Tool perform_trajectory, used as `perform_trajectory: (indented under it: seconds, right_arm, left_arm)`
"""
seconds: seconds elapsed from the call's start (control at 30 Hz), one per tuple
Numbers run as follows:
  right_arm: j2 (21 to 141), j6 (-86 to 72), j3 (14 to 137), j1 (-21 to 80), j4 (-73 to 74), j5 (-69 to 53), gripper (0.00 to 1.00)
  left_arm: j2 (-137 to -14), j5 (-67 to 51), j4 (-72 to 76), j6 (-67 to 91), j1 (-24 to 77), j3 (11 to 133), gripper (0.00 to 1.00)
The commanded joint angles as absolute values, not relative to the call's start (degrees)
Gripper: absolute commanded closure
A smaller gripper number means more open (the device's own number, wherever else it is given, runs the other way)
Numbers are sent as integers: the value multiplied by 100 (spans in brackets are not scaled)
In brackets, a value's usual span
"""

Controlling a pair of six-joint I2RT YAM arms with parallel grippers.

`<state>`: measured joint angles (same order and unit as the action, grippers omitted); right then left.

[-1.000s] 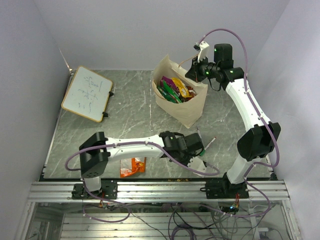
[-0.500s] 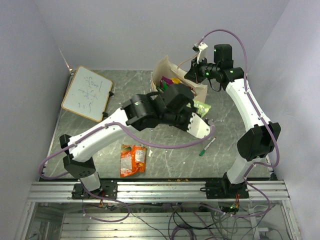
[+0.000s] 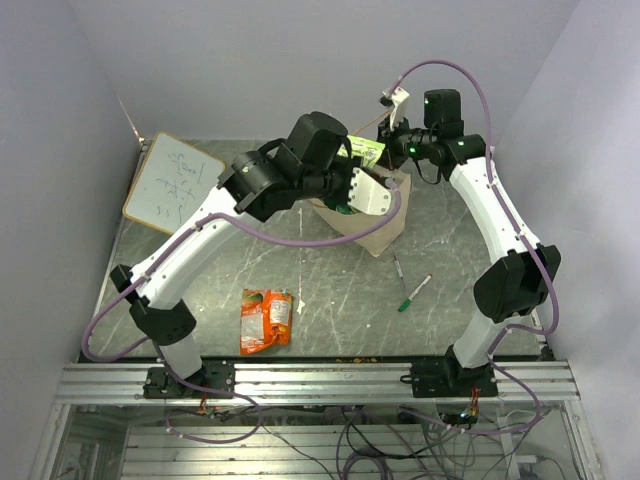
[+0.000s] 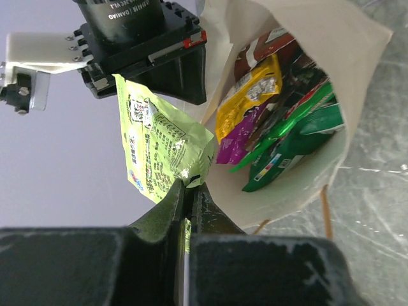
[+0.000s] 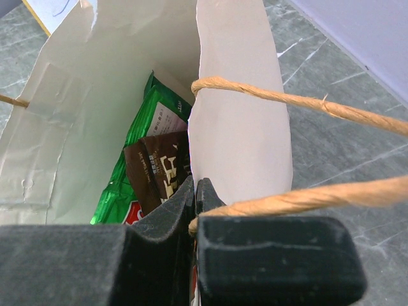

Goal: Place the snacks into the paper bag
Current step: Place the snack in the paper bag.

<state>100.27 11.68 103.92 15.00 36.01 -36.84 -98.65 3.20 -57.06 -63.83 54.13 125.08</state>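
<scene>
The paper bag (image 3: 378, 228) stands at the back of the table, its mouth open. My right gripper (image 5: 196, 185) is shut on the bag's rim (image 5: 236, 115), beside a twisted handle (image 5: 299, 102). My left gripper (image 4: 189, 185) is shut on a small pale green packet (image 4: 159, 143) and holds it in the air next to the bag's mouth (image 3: 366, 150). Inside the bag lie a yellow packet (image 4: 252, 92), a purple pouch (image 4: 237, 139), green bags (image 4: 290, 137) and a brown bag (image 5: 156, 172). An orange bag (image 3: 265, 318) lies flat near the table's front.
Two marker pens (image 3: 398, 270) (image 3: 415, 292) lie right of centre. A wood-framed whiteboard (image 3: 172, 186) rests at the back left. The right arm's black wrist (image 4: 143, 44) hangs close beside the held packet. White walls stand at the back and both sides.
My left arm has swung up from the table's front to the bag's mouth, carrying the pale green packet. The right arm has kept its hold on the rim.
</scene>
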Motion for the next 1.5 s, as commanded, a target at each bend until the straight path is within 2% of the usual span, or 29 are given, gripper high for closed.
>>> perform_trajectory:
  seconds: [0.0, 0.4, 0.8, 1.0, 1.13, 1.23, 1.47]
  right_arm:
    - [9879, 1114, 10456, 1556, 3636, -3658, 100]
    - [9809, 976, 10407, 1556, 3545, -3377, 100]
    - [9834, 733, 10453, 1556, 3419, -3046, 100]
    - [9870, 704, 10495, 1558, 3434, -3154, 100]
    - [9849, 716, 10460, 1556, 3429, -3135, 100]
    - [9835, 729, 10444, 1560, 3423, -3120, 100]
    - [9890, 721, 10459, 1556, 3413, -3162, 100]
  left_arm:
    - [-10151, 413, -5221, -7110, 5184, 12476, 93]
    - [-10728, 700, -5182, -7858, 5050, 12309, 93]
    - [-11309, 158, -5578, -7839, 5037, 12604, 93]
    - [-11359, 25, -5192, -7780, 5043, 12440, 91]
    - [-11344, -47, -4889, -7541, 5058, 12426, 83]
    - [-11195, 52, -4633, -7331, 5071, 12298, 67]
    - [-10758, 153, -4229, -6794, 5077, 12103, 43]
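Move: The paper bag's mouth, middle about 5 cm ahead of the left hand, 2 cm right and 13 cm below, awaits the green packet already in its fingers. The snack pile lies inside, roughly 4 cm ahead, 2 cm right and 24 cm down. The right gripper, pinching the bag's rim, is some 10 cm ahead, 8 cm right and 10 cm lower; from it the mouth's middle lies about 5 cm back, 6 cm left, 3 cm below. The left hand lowers the green packet some 11 cm, forward about 7, into the bag and opens its fingers. ##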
